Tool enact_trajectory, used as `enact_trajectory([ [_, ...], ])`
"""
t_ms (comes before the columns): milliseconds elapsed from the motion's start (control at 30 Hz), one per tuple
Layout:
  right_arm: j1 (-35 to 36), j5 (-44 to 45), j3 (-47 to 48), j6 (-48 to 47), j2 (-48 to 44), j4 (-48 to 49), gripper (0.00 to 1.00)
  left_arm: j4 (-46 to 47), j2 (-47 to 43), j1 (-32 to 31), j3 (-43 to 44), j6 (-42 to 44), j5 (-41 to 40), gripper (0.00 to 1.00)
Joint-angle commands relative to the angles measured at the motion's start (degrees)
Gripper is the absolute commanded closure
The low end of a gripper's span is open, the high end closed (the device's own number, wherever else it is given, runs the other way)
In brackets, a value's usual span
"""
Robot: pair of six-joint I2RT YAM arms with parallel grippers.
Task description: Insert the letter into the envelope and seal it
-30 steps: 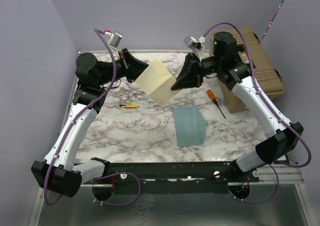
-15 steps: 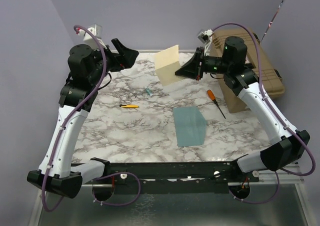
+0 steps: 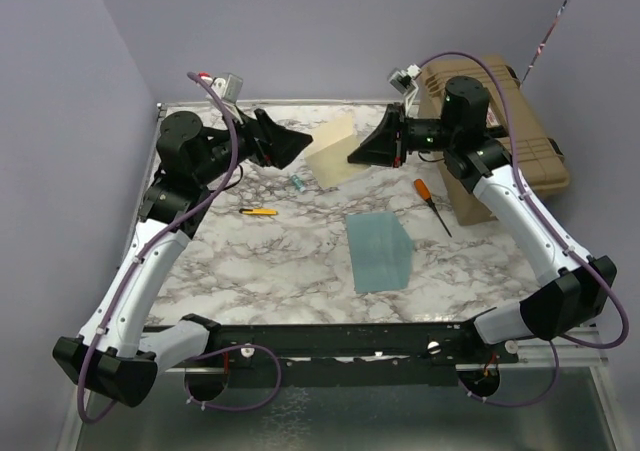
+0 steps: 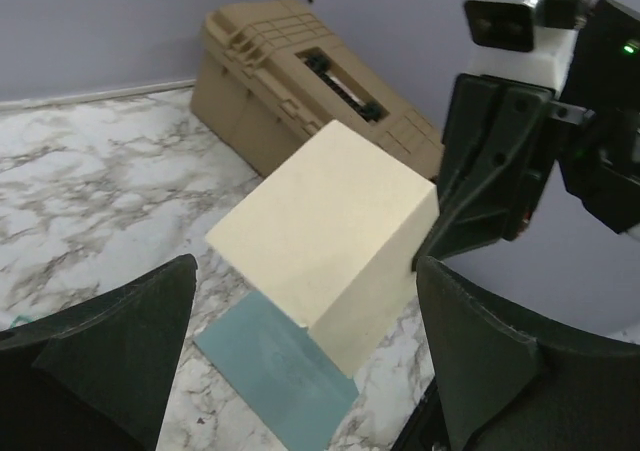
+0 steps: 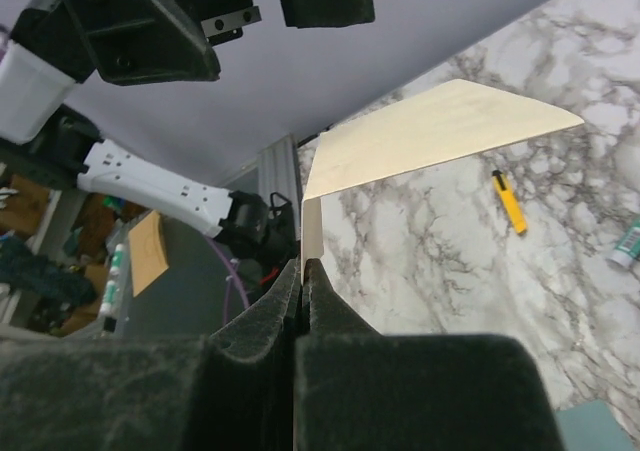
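The cream letter [image 3: 330, 151] hangs in the air over the back of the table, held by its right edge only. My right gripper [image 3: 353, 158] is shut on that edge; in the right wrist view the sheet [image 5: 440, 131] rises from the closed jaws [image 5: 304, 263] and bends over. My left gripper [image 3: 296, 149] is open, its tips close to the letter's left edge, and nothing is between its fingers [image 4: 110, 351]. In the left wrist view the letter [image 4: 330, 226] lies ahead, above the envelope [image 4: 275, 366]. The teal-blue envelope [image 3: 380, 251] lies flat on the marble, right of centre.
A tan hard case [image 3: 500, 111] stands at the back right. An orange-handled screwdriver [image 3: 430, 199] lies beside it. A yellow cutter [image 3: 258, 211] and a small teal item [image 3: 298, 183] lie left of the envelope. Purple walls close in the left and back.
The left gripper opened and let go of the letter, swung back left, then returned towards the sheet. The right gripper kept the letter and moved it back; it now hangs more sharply bent.
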Motion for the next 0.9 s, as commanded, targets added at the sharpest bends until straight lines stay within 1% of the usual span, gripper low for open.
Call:
enact_trajectory([
  [0,0.3,-9.6,-0.7,1.9,0.5,3.0,1.0,9.2,-1.4,-3.1,-0.6,2.3,9.1,0.08],
  [100,0.9,-12.2,-0.2,1.6,0.8,2.8,0.99,10.2,0.5,-5.5,0.5,3.7,12.2,0.08],
  [167,1.1,-12.3,0.1,1.1,0.8,2.6,0.99,10.5,1.7,-7.4,0.7,5.5,13.9,0.11],
  [233,1.2,-12.4,0.5,1.3,1.2,2.6,0.99,10.6,2.8,-8.3,0.2,7.6,15.8,0.18],
  [400,1.2,-13.7,1.4,1.5,1.5,3.0,0.99,9.6,4.2,-8.5,-0.9,11.5,21.7,0.29],
  [500,1.2,-13.9,1.7,0.9,1.2,2.7,1.0,8.0,3.7,-8.5,-1.7,13.1,24.4,0.38],
  [567,1.2,-13.8,1.8,0.2,1.1,2.2,0.99,7.6,3.5,-8.4,-2.1,13.5,25.7,0.4],
  [600,1.2,-13.9,1.7,0.2,1.2,2.3,0.99,7.1,3.7,-8.4,-2.1,13.5,26.1,0.43],
  [700,1.1,-14.0,1.5,0.4,1.3,3.1,0.99,6.9,4.9,-8.4,-2.1,11.6,27.9,0.47],
  [800,1.2,-13.2,1.4,0.4,1.4,3.9,0.99,6.9,6.3,-8.4,-1.8,10.0,29.5,0.57],
  [867,1.1,-12.7,1.5,0.5,1.5,4.2,0.99,6.9,6.2,-8.4,-2.0,10.3,30.0,0.6],
])
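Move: The folded letter, still pinched by the right hand, stands with its middle about 9 cm to the left hand's right and 2 cm back, near its height. From the left hand the envelope lies some 21 cm right, 5 cm ahead and 36 cm below; the yellow cutter 12 cm left, 16 cm ahead and equally low. From the right hand the letter's middle is about 4 cm left and 1 cm ahead. Left hand moves about 10 cm back-right, turning clockwise, fingers half-closing around the letter the right hand draws back. ##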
